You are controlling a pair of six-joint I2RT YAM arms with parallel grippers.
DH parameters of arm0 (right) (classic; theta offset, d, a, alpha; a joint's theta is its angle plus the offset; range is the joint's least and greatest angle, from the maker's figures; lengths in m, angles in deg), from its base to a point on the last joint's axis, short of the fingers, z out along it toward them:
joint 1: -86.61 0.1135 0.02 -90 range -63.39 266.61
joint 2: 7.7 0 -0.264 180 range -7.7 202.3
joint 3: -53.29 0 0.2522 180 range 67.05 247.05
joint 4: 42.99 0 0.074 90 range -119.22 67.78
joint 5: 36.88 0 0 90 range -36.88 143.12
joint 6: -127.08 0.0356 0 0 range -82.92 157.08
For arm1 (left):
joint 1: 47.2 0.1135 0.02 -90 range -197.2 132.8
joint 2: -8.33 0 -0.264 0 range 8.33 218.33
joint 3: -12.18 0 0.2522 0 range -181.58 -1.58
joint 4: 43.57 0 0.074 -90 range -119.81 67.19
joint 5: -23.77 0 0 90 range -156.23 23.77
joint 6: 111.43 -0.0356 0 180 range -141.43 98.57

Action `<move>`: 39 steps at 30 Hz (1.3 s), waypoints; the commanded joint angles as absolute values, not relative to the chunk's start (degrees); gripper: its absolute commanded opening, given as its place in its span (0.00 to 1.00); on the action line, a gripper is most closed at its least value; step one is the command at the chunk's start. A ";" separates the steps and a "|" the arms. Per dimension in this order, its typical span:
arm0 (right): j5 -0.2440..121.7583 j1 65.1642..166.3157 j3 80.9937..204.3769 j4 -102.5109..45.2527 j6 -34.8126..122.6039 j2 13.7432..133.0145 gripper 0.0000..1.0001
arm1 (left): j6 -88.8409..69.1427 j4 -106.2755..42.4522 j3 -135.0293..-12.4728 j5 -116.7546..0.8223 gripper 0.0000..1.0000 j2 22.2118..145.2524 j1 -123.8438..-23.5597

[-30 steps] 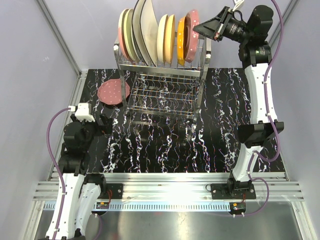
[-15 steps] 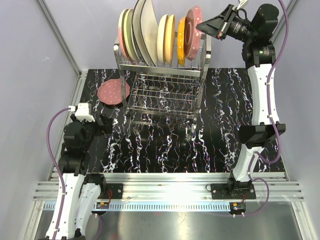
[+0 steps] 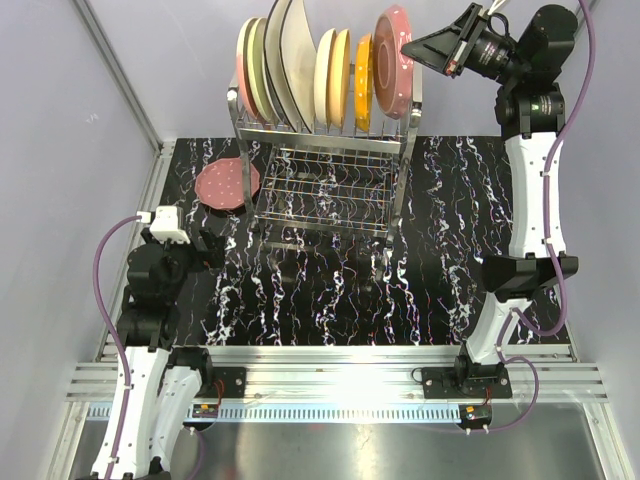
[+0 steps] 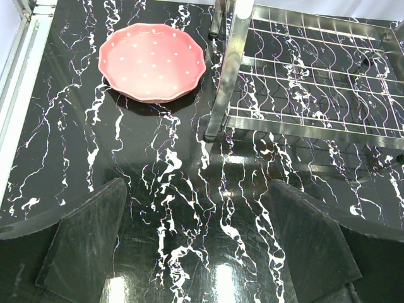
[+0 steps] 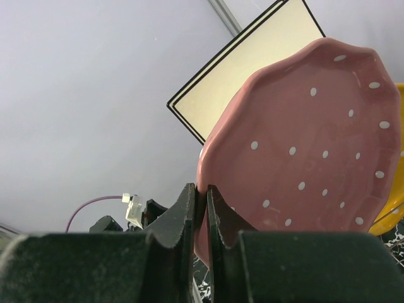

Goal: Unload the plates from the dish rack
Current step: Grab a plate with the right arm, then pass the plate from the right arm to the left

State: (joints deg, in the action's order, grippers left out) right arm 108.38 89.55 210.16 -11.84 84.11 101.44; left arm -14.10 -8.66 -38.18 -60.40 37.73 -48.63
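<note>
The chrome dish rack (image 3: pixel 330 150) stands at the back of the table with several plates upright on its top tier. At the rack's right end my right gripper (image 3: pixel 412 47) is shut on the rim of a maroon-pink dotted plate (image 3: pixel 393 75), lifted a little above its neighbours. In the right wrist view the rim of this plate (image 5: pixel 303 151) sits between the fingers (image 5: pixel 183 211), with a cream square plate (image 5: pixel 249 63) behind it. Another pink dotted plate (image 3: pixel 226 185) lies flat on the table left of the rack (image 4: pixel 297 88). My left gripper (image 4: pixel 202 246) hangs open over bare table near that plate (image 4: pixel 151 62).
An orange plate (image 3: pixel 363 68), cream plates (image 3: pixel 332 62) and a pink-and-cream plate (image 3: pixel 247 60) fill the rack's top tier. The lower wire shelf (image 3: pixel 325 190) holds nothing. A metal rail (image 3: pixel 130 250) borders the black marbled table (image 3: pixel 330 290) on the left.
My right gripper has risen and drawn back to the right, lifting the maroon-pink plate higher out of its slot. The left arm has stayed still.
</note>
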 commanded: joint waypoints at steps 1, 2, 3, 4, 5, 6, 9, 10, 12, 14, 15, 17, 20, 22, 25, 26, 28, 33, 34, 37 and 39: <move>108.75 89.16 213.56 -20.79 84.72 96.10 0.00 | -14.84 -10.21 -39.37 -59.81 0.99 38.03 -48.79; 108.75 89.16 213.48 -20.79 84.80 95.92 0.00 | -14.84 -10.30 -39.37 -59.72 0.99 37.95 -48.78; 108.84 89.16 213.39 -20.87 84.98 95.83 0.00 | -14.75 -10.30 -39.46 -59.72 0.99 37.95 -48.87; 108.93 89.07 213.30 -20.96 85.24 95.75 0.00 | -14.75 -10.30 -39.38 -59.55 0.99 38.21 -48.79; 109.01 89.07 213.30 -21.14 85.33 95.57 0.00 | -14.66 -10.47 -39.37 -59.37 0.99 38.12 -48.78; 109.10 89.07 213.21 -21.31 85.51 95.48 0.00 | -14.49 -10.47 -39.37 -59.02 0.99 38.21 -48.78; 109.19 89.07 212.69 -21.67 86.03 94.87 0.00 | -13.70 -11.09 -39.37 -57.44 0.99 38.47 -48.87; 109.10 89.07 212.42 -22.10 86.47 94.78 0.00 | -13.43 -11.70 -39.29 -57.00 0.99 38.56 -48.79; 109.37 88.99 211.63 -22.89 87.00 94.34 0.00 | -12.73 -12.14 -39.29 -55.42 0.99 39.00 -48.87; 109.54 88.72 210.76 -23.68 88.32 93.82 0.00 | -12.29 -12.40 -39.37 -54.54 0.99 39.35 -48.87; 109.72 88.55 210.32 -24.91 89.71 93.64 0.00 | -12.20 -12.49 -39.37 -54.36 0.99 39.44 -48.79; 109.89 88.20 209.09 -26.14 91.21 93.11 0.00 | -11.85 -12.76 -39.37 -53.93 0.99 39.53 -48.78; 110.51 87.32 207.07 -31.65 95.60 92.76 0.00 | -10.98 -13.28 -39.11 -52.96 0.99 39.53 -48.78; 111.03 86.88 206.45 -33.17 98.16 92.49 0.00 | -10.18 -13.90 -39.02 -52.26 0.99 39.70 -48.79; 111.39 85.31 205.04 -35.37 100.80 91.35 0.00 | -8.16 -14.34 -39.11 -50.41 0.99 39.97 -48.87; 111.47 85.12 204.26 -36.07 101.58 90.83 0.00 | -6.94 -14.51 -39.02 -49.62 0.99 40.05 -48.79; 111.65 84.77 202.68 -37.92 103.52 90.04 0.00 | -5.79 -14.95 -39.11 -48.39 0.99 40.14 -48.79; 112.18 84.59 198.45 -41.97 107.21 86.96 0.00 | -2.19 -15.83 -39.81 -45.84 0.99 40.05 -48.87; 112.09 84.59 197.58 -42.06 107.30 86.52 0.00 | -1.66 -15.92 -39.90 -44.88 0.99 40.14 -48.79; 112.18 84.50 195.12 -42.58 107.57 84.59 0.00 | 0.63 -16.18 -40.87 -43.12 0.99 40.49 -48.87; 112.18 84.50 193.80 -43.02 107.66 82.74 0.00 | 3.00 -16.36 -41.48 -41.45 0.99 40.93 -48.78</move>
State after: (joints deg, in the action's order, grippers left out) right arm 113.69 84.57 193.31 -32.97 105.50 89.05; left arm -1.22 -12.99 -38.36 -45.91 40.27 -48.63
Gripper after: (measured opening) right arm 0.138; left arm 0.987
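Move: The pink plate is already pinched at its near rim in the right gripper, its middle some 6 cm ahead, 3 cm left and 5 cm below that hand. The yellow plate's middle is about 8 cm ahead, 7 left and 9 down, with the pale yellow plates 4 cm farther left. The rack's front right corner lies roughly 3 cm ahead, 4 right and 14 below. From the left hand, the pink plate is about 22 cm ahead, 33 right and 29 up. Keep the right gripper's pinch on the pink plate's rim and draw the plate about 6 cm back towards the robot and 4 cm up, easing a little right, away from the yellow plate; roll that hand slightly, left side rising. Meanwhile bring the open, empty left gripper about 5 cm right, towards the pink plate's side, rolling its right side up and swinging clockwise. ##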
